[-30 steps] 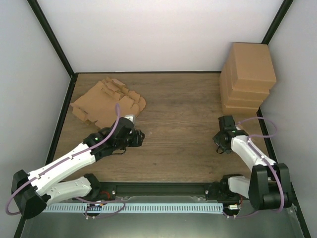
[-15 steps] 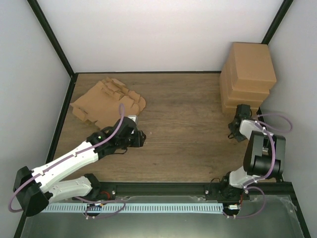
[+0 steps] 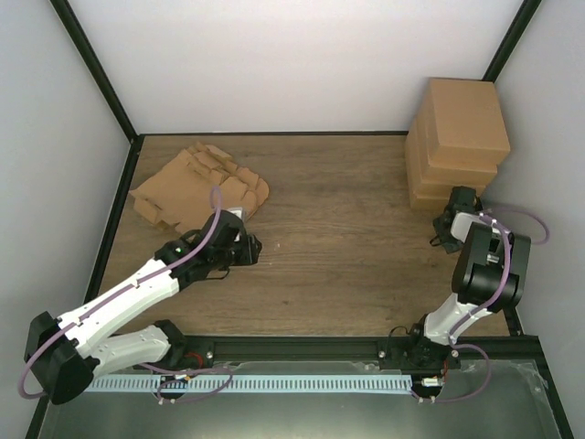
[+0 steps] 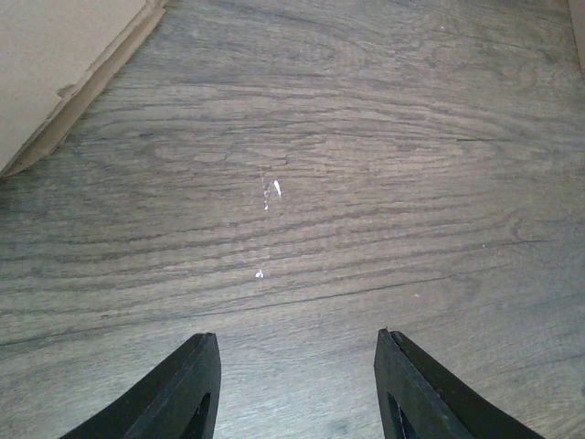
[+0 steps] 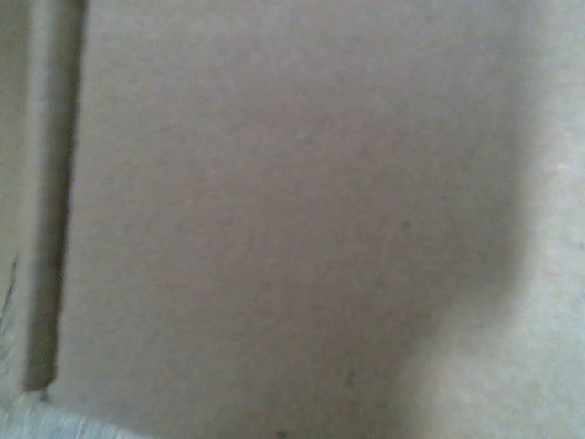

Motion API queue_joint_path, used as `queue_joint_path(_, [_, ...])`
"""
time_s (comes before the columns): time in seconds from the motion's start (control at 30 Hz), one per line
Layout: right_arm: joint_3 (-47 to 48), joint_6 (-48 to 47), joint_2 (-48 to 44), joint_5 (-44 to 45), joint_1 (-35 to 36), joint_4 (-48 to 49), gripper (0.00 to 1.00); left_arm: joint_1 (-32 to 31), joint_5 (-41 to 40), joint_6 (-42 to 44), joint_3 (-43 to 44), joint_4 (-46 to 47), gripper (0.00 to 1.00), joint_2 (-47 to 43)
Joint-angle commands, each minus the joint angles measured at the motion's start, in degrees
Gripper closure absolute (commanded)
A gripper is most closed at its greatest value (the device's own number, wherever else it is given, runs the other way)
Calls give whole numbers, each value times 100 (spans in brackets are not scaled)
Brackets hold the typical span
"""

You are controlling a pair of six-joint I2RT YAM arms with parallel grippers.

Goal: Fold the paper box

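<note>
A pile of flat, unfolded paper boxes (image 3: 194, 186) lies at the back left of the table; its corner shows in the left wrist view (image 4: 46, 64). My left gripper (image 3: 249, 245) hovers just right of that pile's near edge, open over bare wood with nothing between its fingers (image 4: 297, 384). My right gripper (image 3: 454, 206) is pressed up close to the foot of a stack of folded brown boxes (image 3: 457, 137) at the back right. The right wrist view is filled by blurred cardboard (image 5: 292, 219), and the fingers are hidden there.
The wooden table (image 3: 338, 229) is bounded by white walls and black frame posts. A black rail (image 3: 302, 347) runs along the near edge between the arm bases. Small white specks (image 4: 274, 189) lie on the wood ahead of the left gripper.
The right arm has swung from the mid-right of the table back to the stack of folded boxes, and its jaws closed. The left gripper has shifted slightly toward the flat pile.
</note>
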Motion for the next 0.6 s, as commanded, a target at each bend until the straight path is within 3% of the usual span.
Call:
queue_joint_path(0.0, [283, -35, 137, 264, -159, 67, 99, 107, 63, 126, -69, 73, 51, -120])
queue_joint_path(0.27, [160, -538, -463, -96, -103, 113, 99, 267, 158, 197, -96, 241, 51, 18])
queue_joint_path(0.57, [-398, -2049, -2066, -136, 1628, 349, 99, 1613, 801, 779, 252, 356, 48, 372])
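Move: The folded paper box sits just beside the right hand's shut fingers, its middle about 6 cm to the right and 4 cm back, roughly level with them. The stacked boxes stand ahead, their middle some 12 cm out, 4 cm to the left and 8 cm higher. For the half-open left hand, the middle of the flat cardboard sheets lies around 17 cm ahead, 14 cm to the left and 15 cm below. The folded paper box gets a last nudge of about 1 cm to the right from the right hand's shut fingertips against its left side; then they come free, rising about 8 cm and swinging left and slightly forward, the wrist turning some 20 degrees counter-clockwise. Late on, the left hand sets off forward and left towards the cardboard sheets, about 5 cm, fingers staying half open. ##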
